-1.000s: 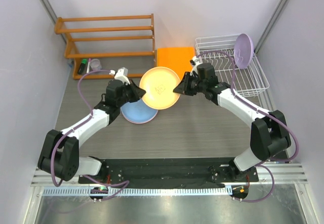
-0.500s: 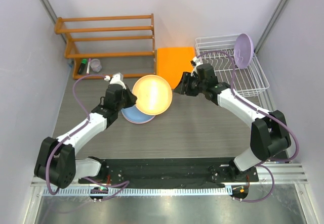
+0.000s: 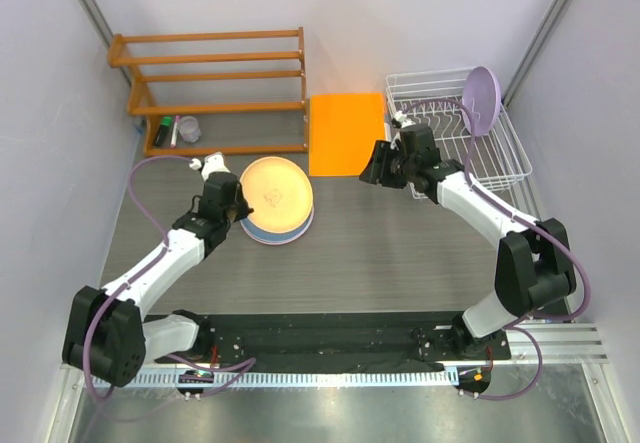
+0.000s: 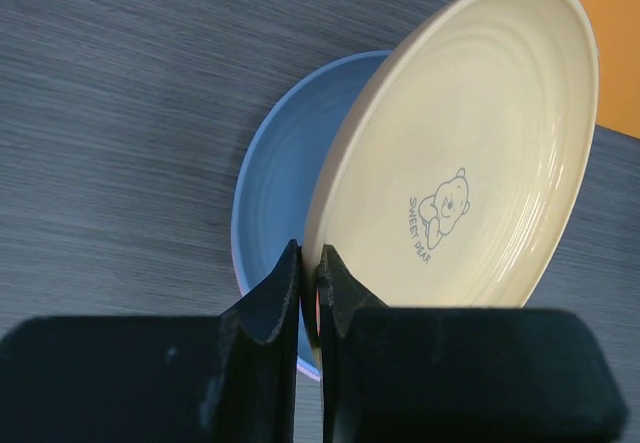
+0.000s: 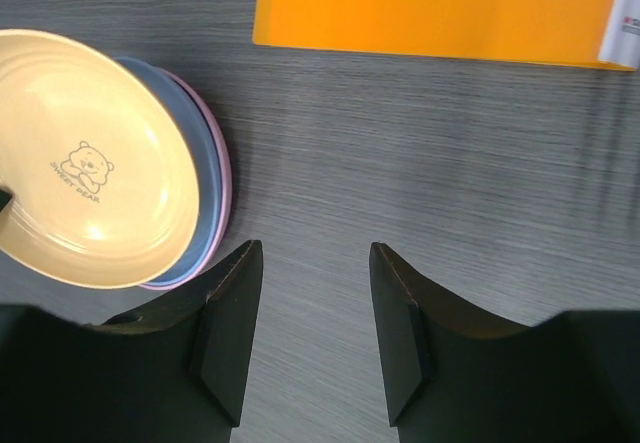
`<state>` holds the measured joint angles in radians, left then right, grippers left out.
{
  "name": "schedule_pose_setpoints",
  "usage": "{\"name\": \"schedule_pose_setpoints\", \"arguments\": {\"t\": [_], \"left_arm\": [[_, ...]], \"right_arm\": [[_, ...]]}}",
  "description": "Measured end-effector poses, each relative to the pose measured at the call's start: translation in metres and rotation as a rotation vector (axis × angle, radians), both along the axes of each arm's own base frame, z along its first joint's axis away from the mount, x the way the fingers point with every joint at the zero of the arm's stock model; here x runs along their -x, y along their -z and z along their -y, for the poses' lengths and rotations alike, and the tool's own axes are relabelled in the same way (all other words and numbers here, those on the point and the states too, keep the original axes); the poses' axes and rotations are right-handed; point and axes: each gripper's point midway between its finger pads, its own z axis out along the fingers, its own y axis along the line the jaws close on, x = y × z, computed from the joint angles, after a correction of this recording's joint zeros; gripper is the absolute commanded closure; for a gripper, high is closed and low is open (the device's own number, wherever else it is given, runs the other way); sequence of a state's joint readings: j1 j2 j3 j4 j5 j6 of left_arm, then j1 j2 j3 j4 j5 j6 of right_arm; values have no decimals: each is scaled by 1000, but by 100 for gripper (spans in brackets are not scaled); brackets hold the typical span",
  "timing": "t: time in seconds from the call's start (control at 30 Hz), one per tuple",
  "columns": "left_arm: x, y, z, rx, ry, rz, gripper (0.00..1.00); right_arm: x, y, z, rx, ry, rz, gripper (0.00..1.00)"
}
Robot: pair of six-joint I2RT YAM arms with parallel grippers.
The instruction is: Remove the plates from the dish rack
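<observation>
My left gripper (image 3: pixel 238 210) (image 4: pixel 311 263) is shut on the rim of the pale orange-yellow plate (image 3: pixel 275 193) (image 4: pixel 470 153). It holds the plate tilted low over the light blue plate (image 3: pixel 262 231) (image 4: pixel 280 178), which lies on the pink plate (image 5: pixel 222 178). The stack also shows in the right wrist view, with the yellow plate (image 5: pixel 90 193) uppermost. My right gripper (image 3: pixel 372 168) (image 5: pixel 312 263) is open and empty above the table, between the stack and the dish rack (image 3: pixel 500 153). The lavender plate (image 3: pixel 481 100) stands upright in the rack.
A flat orange mat (image 3: pixel 345 131) (image 5: pixel 440 8) lies between the stack and the rack. An orange wooden slatted shelf (image 3: pixel 215 83) stands at the back left with small items beside it.
My left gripper has carried the yellow plate left and down over the blue plate. My right gripper let go of it and drew back toward the rack.
</observation>
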<state>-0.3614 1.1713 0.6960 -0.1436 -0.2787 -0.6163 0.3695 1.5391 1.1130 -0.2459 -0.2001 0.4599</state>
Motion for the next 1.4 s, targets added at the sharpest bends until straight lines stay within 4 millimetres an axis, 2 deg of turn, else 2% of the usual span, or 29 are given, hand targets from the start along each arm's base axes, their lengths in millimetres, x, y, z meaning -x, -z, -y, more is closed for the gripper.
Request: {"name": "schedule_pose_setpoints", "arguments": {"t": [0.2, 0.23, 0.27, 0.3, 0.37, 0.4, 0.43, 0.63, 0.67, 0.73, 0.77, 0.83, 0.93, 1.1, 1.2, 1.3, 1.4], "left_arm": [[3, 27, -8, -35, -26, -73, 99], [3, 32, -8, -40, -27, -86, 96], [4, 36, -8, -41, -30, -97, 90], [3, 38, -8, -41, -32, -102, 70], [1, 42, -7, -38, -34, -105, 63], [1, 43, -7, -45, -30, -109, 48], [1, 45, -7, -45, -30, -114, 40], [0, 45, -7, -48, -25, -112, 19], [0, 45, -7, -48, -24, -111, 11], [0, 42, -7, -48, -21, -105, 8], [1, 38, -6, -43, -18, -99, 2], [-1, 26, -3, -25, -7, -69, 1], [-4, 7, 3, 6, 21, -20, 1], [-10, -22, 29, 83, 143, 52, 0], [-12, -26, 45, 121, 220, 59, 1], [-15, -23, 58, 153, 279, 49, 0], [-17, -17, 66, 172, 311, 40, 0]], "right_arm": [[-9, -2, 23, 49, 41, 6, 46], [-12, -5, 29, 58, 54, 10, 46], [-16, -8, 35, 65, 64, 17, 46], [-19, -11, 40, 72, 74, 24, 46], [-27, -19, 52, 83, 103, 42, 46], [-30, -22, 57, 89, 116, 49, 45], [-33, -26, 63, 98, 133, 59, 42], [-53, -51, 106, 228, 286, 141, 40], [-56, -55, 115, 266, 322, 159, 40], [-63, -67, 134, 346, 397, 198, 35], [-67, -74, 144, 384, 435, 218, 34], [-76, -89, 168, 482, 530, 264, 31], [-88, -99, 197, 595, 631, 302, 28], [-112, -96, 248, 773, 763, 310, 27], [-130, -85, 278, 892, 811, 279, 27], [-145, -73, 303, 967, 839, 261, 27], [-157, -67, 321, 1022, 852, 249, 27]]}}
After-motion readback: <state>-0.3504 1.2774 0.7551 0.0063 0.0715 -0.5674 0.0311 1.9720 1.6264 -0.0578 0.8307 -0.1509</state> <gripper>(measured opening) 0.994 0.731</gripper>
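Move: The left hand still holds the tan plate by its rim; the blue-and-pink stack is about 7 cm to its right, 3 cm ahead and 5 cm below. From this hand the orange folder is roughly 22 cm ahead and 25 cm right. For the empty right hand, the purple plate stands about 17 cm ahead and 27 cm right, near its height; the dish rack's middle is 9 cm ahead and 20 cm right, 5 cm lower, and the folder 10 cm ahead, 5 cm left, 9 cm lower. Down about 5 cm goes the left hand, laying the tan plate on the stack; its fingers open wide, free the rim, and it lifts, then swings right over the plates. Meanwhile the right hand sweeps some 30 cm right and 15 cm forward, rising then dipping, across the dish rack to the purple plate, turning clockwise and rolling left side down, its open fingers spreading a little more. ##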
